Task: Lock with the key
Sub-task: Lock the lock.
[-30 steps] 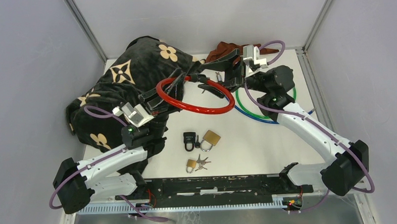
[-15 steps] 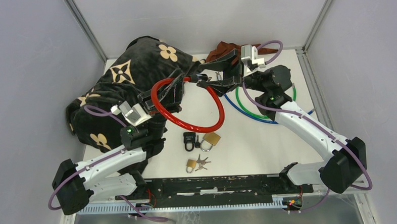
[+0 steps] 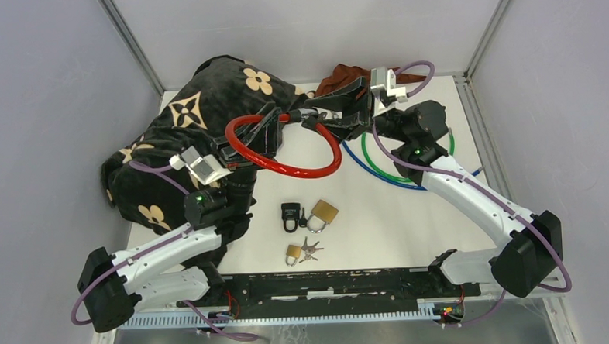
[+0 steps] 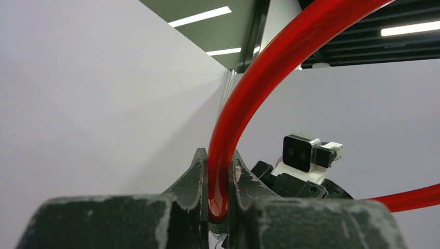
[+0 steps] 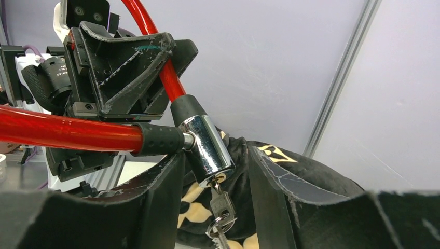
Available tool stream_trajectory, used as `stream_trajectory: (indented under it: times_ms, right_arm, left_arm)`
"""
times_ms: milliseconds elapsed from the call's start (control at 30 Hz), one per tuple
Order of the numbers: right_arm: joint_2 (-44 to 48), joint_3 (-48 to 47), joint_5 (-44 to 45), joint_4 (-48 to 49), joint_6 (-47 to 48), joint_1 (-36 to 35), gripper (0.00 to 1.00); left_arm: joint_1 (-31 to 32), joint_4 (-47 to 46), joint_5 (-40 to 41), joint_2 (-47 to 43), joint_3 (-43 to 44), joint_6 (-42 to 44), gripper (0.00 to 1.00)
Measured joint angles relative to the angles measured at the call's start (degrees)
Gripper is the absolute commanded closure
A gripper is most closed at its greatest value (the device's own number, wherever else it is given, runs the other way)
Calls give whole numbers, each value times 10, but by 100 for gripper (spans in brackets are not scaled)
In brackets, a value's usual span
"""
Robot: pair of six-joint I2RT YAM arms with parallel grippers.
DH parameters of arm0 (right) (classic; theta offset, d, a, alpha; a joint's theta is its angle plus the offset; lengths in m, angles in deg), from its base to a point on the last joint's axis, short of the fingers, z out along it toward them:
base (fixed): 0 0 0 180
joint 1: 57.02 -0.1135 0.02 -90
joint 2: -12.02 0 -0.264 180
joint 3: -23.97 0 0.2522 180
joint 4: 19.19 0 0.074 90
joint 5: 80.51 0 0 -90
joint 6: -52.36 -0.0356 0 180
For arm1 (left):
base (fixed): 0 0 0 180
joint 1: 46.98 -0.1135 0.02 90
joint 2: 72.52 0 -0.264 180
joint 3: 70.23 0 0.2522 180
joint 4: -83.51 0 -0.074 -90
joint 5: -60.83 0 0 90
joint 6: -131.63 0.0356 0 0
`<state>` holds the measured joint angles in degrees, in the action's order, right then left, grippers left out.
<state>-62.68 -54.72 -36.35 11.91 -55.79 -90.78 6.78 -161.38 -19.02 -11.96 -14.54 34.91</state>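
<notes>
A red cable lock (image 3: 293,168) hangs in a loop above the table. My left gripper (image 3: 257,135) is shut on the red cable (image 4: 244,93), which runs up between its fingers (image 4: 198,171). The cable's two black ends meet at a chrome lock cylinder (image 5: 207,148). A key (image 5: 220,202) sits in the cylinder's lower end, with a ring and a second key hanging from it. My right gripper (image 5: 215,151) is open, its fingers on either side of the cylinder and key without touching them; it also shows in the top view (image 3: 322,118).
A black blanket with tan flowers (image 3: 198,114) lies at the back left. A black padlock (image 3: 291,214), two brass padlocks (image 3: 323,211) and loose keys (image 3: 311,249) lie at the front centre. Green and blue cable loops (image 3: 386,168) lie under the right arm. Brown cloth (image 3: 344,77) lies at the back.
The left gripper has moved the red loop slightly to the left. The right gripper has partly closed around the lock cylinder.
</notes>
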Motion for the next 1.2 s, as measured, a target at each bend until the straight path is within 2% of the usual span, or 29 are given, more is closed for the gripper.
stream_trajectory:
  times_ms: [500, 867, 967, 1133, 1200]
  right_arm:
    - [-1, -2, 7, -30, 8, 0, 44]
    - [-17, -10, 26, -90, 40, -3, 46]
    - [-19, -10, 28, -103, 49, -3, 58]
    - [-19, -10, 15, -118, 59, -4, 97]
    - [-19, -10, 12, -120, 59, -5, 100]
  left_arm:
    - [0, 58, 53, -9, 12, -59, 98]
    - [1, 174, 141, -2, 52, -136, 98]
    - [1, 198, 155, -2, 53, -145, 98]
    - [0, 217, 178, -4, 54, -155, 98]
    - [0, 221, 180, -8, 54, -156, 98]
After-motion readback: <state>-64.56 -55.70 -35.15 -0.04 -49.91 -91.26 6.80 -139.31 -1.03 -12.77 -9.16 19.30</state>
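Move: The lock's chrome barrel hangs just off the right hand's open fingertips, about 1 cm back, 1 cm to the left and 1 cm above the point between them. The key in its lower end is some 2 cm right and 2 cm below that point, level with it front to back. The hose's side end, at the barrel's flank, is 3 cm back, 1 cm left and 1 cm up. From the left hand, still gripping the hose, the barrel lies roughly 7 cm right, 3 cm lower, neither ahead nor back. The barrel is carried forward and down by the left hand, which keeps its pinch on the red hose, travels about 5 cm forward while sinking 3 cm, and tips forward some 25 degrees. The open right hand follows down and forward, then near the end shuts its fingers on the barrel from both sides and pinches it. ##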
